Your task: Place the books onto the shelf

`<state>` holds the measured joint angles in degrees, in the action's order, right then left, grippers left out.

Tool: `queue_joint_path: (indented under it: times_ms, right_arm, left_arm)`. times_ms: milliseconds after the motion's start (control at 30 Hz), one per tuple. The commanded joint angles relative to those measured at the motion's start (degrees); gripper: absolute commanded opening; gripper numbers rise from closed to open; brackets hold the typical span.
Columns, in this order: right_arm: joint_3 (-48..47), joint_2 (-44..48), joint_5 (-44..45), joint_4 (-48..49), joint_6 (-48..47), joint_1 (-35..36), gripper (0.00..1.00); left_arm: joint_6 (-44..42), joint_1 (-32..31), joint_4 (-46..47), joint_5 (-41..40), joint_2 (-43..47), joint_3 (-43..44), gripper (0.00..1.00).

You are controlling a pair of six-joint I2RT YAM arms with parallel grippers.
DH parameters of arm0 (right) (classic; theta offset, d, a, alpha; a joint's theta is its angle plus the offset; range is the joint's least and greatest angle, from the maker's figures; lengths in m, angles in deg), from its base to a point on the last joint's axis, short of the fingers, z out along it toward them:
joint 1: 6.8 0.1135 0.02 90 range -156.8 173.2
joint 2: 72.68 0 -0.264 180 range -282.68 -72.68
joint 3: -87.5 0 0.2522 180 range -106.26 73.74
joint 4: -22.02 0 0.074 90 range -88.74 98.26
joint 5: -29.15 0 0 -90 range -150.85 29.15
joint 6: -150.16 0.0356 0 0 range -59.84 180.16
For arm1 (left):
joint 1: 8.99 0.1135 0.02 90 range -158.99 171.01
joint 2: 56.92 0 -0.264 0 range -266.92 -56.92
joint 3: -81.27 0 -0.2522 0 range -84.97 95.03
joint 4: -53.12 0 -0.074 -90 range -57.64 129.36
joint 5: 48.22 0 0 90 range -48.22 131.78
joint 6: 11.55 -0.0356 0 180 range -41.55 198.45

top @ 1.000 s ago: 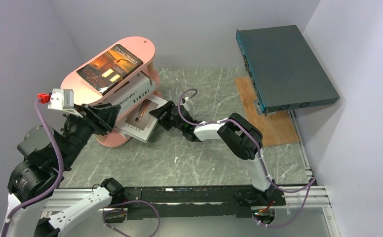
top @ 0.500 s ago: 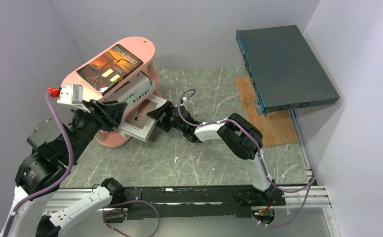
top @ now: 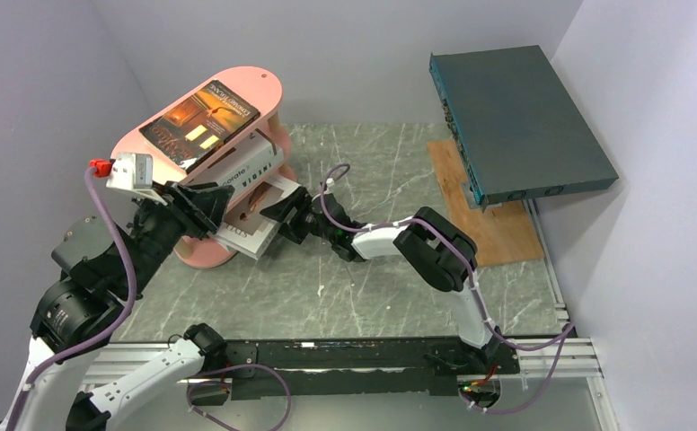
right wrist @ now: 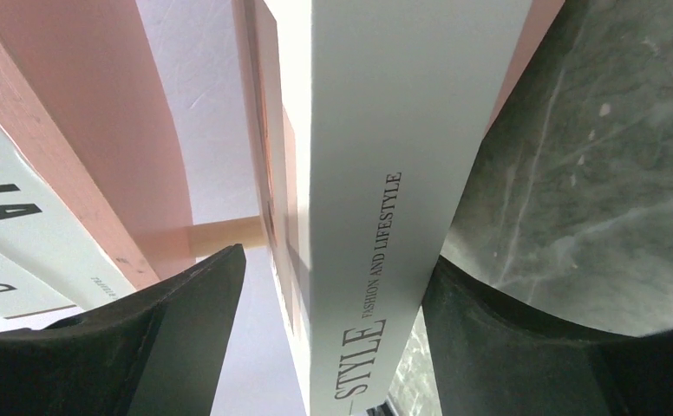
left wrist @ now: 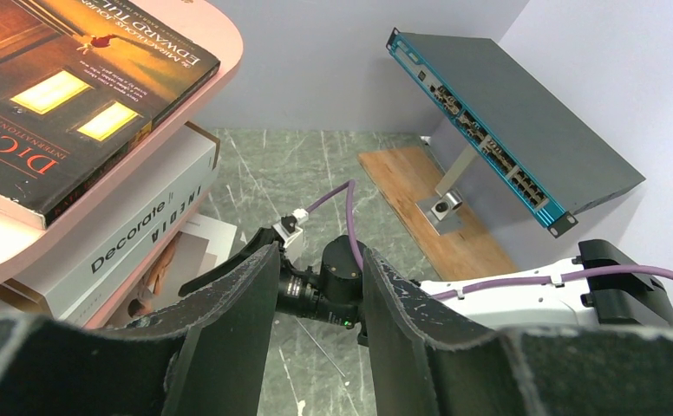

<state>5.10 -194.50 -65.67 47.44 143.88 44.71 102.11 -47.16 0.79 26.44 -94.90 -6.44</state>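
The salmon-pink shelf (top: 260, 85) stands at the left. A dark orange-brown book (top: 203, 117) lies on its top tier. The white "Decorate" book (top: 248, 169) is on the tier below. A white "STYLE" book (top: 251, 226) lies flat on the bottom tier, jutting out to the right. My right gripper (top: 279, 212) is open astride this book's outer edge. In the right wrist view the book's spine (right wrist: 385, 130) sits between the fingers of the right gripper (right wrist: 337, 260), against one with a gap at the other. My left gripper (top: 208, 205) hovers open and empty beside the shelf's front.
A large dark teal flat box (top: 516, 121) stands propped at the back right, over a brown wooden board (top: 493, 229). The right arm's purple cable (top: 331, 180) loops above the marble table. Walls close in on both sides.
The right gripper has moved left onto the STYLE book's edge, and the book has shifted slightly toward the shelf. The left gripper moved slightly right, then held still.
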Motion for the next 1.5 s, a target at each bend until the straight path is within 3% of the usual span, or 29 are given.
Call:
queue_joint_path:
  times_ms: [0, 300, 400, 433, 700, 1367, 1467]
  right_arm:
    - [-3.5, -0.6, -1.1, 2.9, 0.9, 1.0, 0.75]
    - [-6.8, -2.7, -3.1, 1.4, 0.9, 1.2, 0.77]
    - [-5.2, -2.2, -3.9, 3.0, 0.4, 1.0, 0.98]
    - [-4.5, -2.0, -4.1, 3.7, 0.1, 0.9, 1.0]
    - [-2.2, 1.0, -3.2, 1.9, -3.7, 0.5, 1.0]
    - [8.7, 7.7, -12.0, 10.5, -9.0, -1.3, 1.0]
    - [8.6, 6.7, -13.6, 13.1, -8.7, -0.8, 0.91]
  left_arm:
    - [-0.1, 0.0, 2.2, -0.1, 0.7, -0.1, 0.46]
    - [0.2, 0.0, 1.7, -0.2, 0.9, 0.0, 0.46]
    - [0.2, 0.0, 2.2, -0.2, 1.6, -0.9, 0.46]
    - [0.2, 0.0, 2.3, -0.2, 1.7, -1.2, 0.46]
    - [0.2, 0.0, 2.1, -0.5, 1.8, -1.3, 0.46]
    - [-0.2, 0.0, 2.6, -0.8, 1.9, -1.7, 0.46]
    - [-0.2, -0.1, 3.2, -0.6, 1.8, -2.1, 0.46]
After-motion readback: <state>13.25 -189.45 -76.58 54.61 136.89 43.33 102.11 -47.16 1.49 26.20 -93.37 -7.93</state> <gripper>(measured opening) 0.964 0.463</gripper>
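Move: The right fingers are astride the spine of the STYLE book, whose middle lies some 4 cm ahead and 6 cm to the left, nearly level. The shelf's bottom tier is centred about 12 cm left, 4 cm ahead and 9 cm below; the Decorate book on the middle tier is roughly 9 cm left, 8 cm ahead and 8 cm higher. From the left hand, the STYLE book is about 18 cm ahead, almost in line and 34 cm below. With its fingers around the spine, the right hand pushes the STYLE book left into the shelf, some 2.5 cm and slightly upward, then opens fully and lets go. It backs off about 4.5 cm to the right, dipping and rising again, while drawing back some 3 cm towards its base, the wrist turning about 10 degrees counter-clockwise. ##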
